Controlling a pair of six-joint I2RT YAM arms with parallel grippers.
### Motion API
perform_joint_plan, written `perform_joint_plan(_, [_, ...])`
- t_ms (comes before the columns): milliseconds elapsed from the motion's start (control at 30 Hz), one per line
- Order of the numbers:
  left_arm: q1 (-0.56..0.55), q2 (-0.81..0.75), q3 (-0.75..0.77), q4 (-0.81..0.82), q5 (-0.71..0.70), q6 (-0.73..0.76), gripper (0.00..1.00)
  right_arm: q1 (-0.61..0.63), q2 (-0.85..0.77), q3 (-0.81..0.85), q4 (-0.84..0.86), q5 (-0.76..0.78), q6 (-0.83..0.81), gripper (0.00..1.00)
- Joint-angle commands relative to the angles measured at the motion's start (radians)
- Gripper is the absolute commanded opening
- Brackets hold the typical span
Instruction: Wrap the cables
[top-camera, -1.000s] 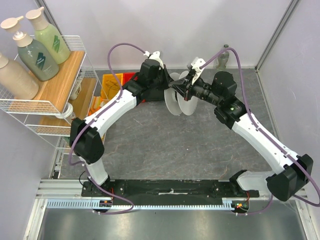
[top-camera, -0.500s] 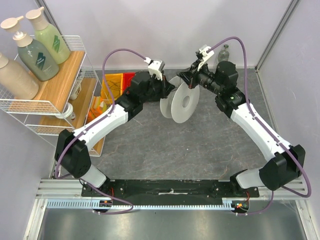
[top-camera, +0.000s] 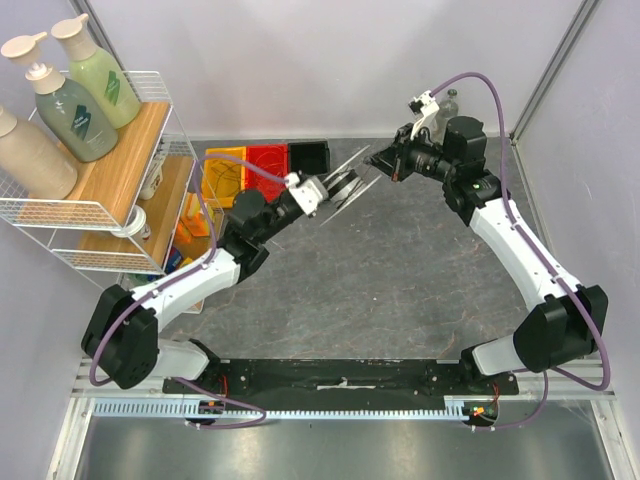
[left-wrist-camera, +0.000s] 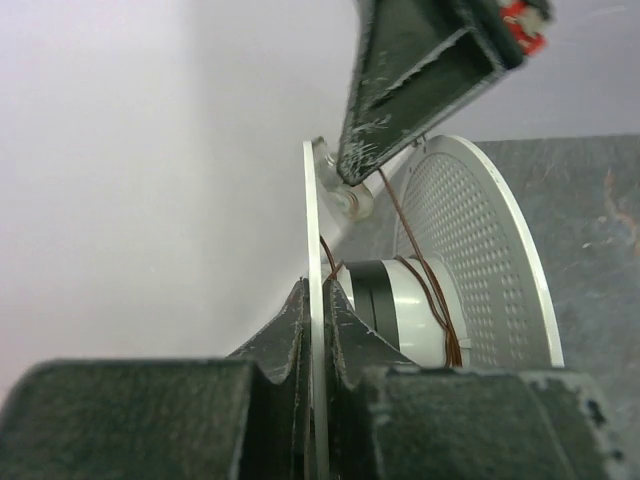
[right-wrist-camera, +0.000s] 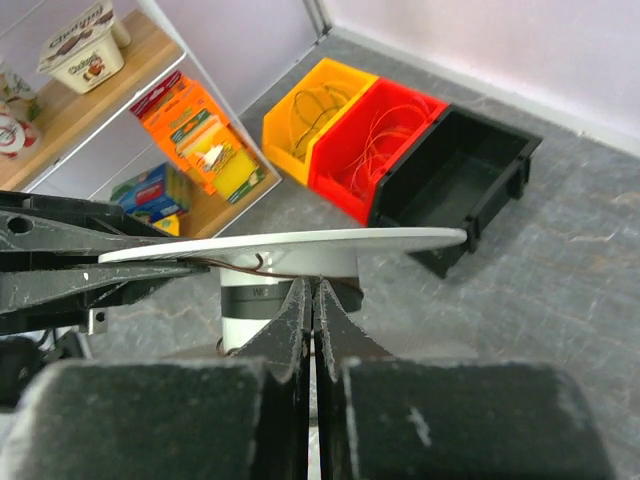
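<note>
A white spool (top-camera: 345, 185) with two round flanges hangs above the table's back middle. My left gripper (top-camera: 325, 190) is shut on the thin edge of one flange (left-wrist-camera: 317, 300), a finger on each face. The cable (left-wrist-camera: 437, 305) is a very thin dark brown wire with a few turns around the hub. From there it runs up to my right gripper (left-wrist-camera: 355, 175), which is shut on it just beside the hub. In the right wrist view the cable (right-wrist-camera: 225, 264) passes under the flange (right-wrist-camera: 300, 243) to my right gripper's (right-wrist-camera: 312, 290) closed tips.
Yellow (top-camera: 225, 175), red (top-camera: 268, 160) and black (top-camera: 308, 153) bins stand at the back, behind the spool; the yellow and red ones hold loose wire. A wire rack (top-camera: 120, 160) with bottles fills the left side. A small bottle (top-camera: 450, 103) stands in the back right corner.
The spool has turned from face-on to nearly edge-on and shifted left. My left arm has swung down and left with it. My right gripper has drawn back towards the rear right.
</note>
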Motion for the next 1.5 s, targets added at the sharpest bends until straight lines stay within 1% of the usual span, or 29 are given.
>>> perform_joint_plan(0, [-0.011, -0.04, -0.121, 0.262, 0.208, 0.369, 0.02, -0.063, -0.059, 0.007, 0.067, 0.023, 0.037, 0.0])
perform_joint_plan(167, [-0.012, -0.04, -0.183, 0.401, 0.319, 0.507, 0.02, -0.088, -0.068, -0.023, 0.005, 0.0, 0.057, 0.0])
perform_joint_plan(233, [-0.011, -0.04, -0.203, 0.447, 0.36, 0.541, 0.02, -0.094, -0.074, -0.036, 0.003, 0.001, 0.077, 0.0])
perform_joint_plan(333, [-0.014, -0.04, -0.212, 0.474, 0.394, 0.564, 0.02, -0.103, -0.077, -0.051, 0.008, 0.027, 0.117, 0.0])
perform_joint_plan(500, [-0.014, -0.052, -0.203, 0.479, 0.426, 0.514, 0.02, -0.106, -0.074, -0.088, 0.07, 0.044, 0.215, 0.0])
perform_joint_plan(633, [-0.015, -0.07, -0.206, 0.448, 0.461, 0.485, 0.01, -0.106, -0.067, -0.112, 0.104, 0.043, 0.27, 0.0])
perform_joint_plan(833, [-0.022, -0.074, -0.212, 0.459, 0.48, 0.472, 0.01, -0.106, -0.067, -0.152, 0.107, 0.09, 0.347, 0.0])
perform_joint_plan(1033, [-0.026, -0.074, -0.217, 0.471, 0.497, 0.469, 0.02, -0.108, -0.056, -0.158, 0.09, 0.13, 0.373, 0.0])
perform_joint_plan(1133, [-0.028, -0.075, -0.2, 0.442, 0.482, 0.436, 0.02, -0.106, -0.067, -0.163, 0.071, 0.173, 0.372, 0.0])
perform_joint_plan(1267, [-0.028, -0.089, -0.148, 0.28, 0.452, 0.341, 0.02, -0.106, -0.102, -0.2, 0.02, 0.236, 0.367, 0.0])
perform_joint_plan(1467, [-0.029, -0.113, -0.1, 0.061, 0.517, 0.209, 0.02, -0.111, -0.119, -0.281, -0.02, 0.237, 0.412, 0.0])
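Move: The spool's core lies about 6 cm to the right of the left hand, 1 cm ahead and level, hanging from the flange rim the left hand already pinches. From the right hand, which already holds the brown cable, the core is some 4 cm back, 4 cm left and 2 cm lower. On the table roughly 30 cm below, the black bin sits about 13 cm ahead and 18 cm left of the right hand; the red bin is about 10 cm left of the black one. The spool is drawn back about 6 cm and tilted by the left hand, still clamped on the rim, its fingers swinging up some 35 degrees and then easing partly down as the hand sinks slightly. The right hand, shut on the cable, brings it down some 7 cm and back about half that, tipping downward, to the gap between the flanges. ##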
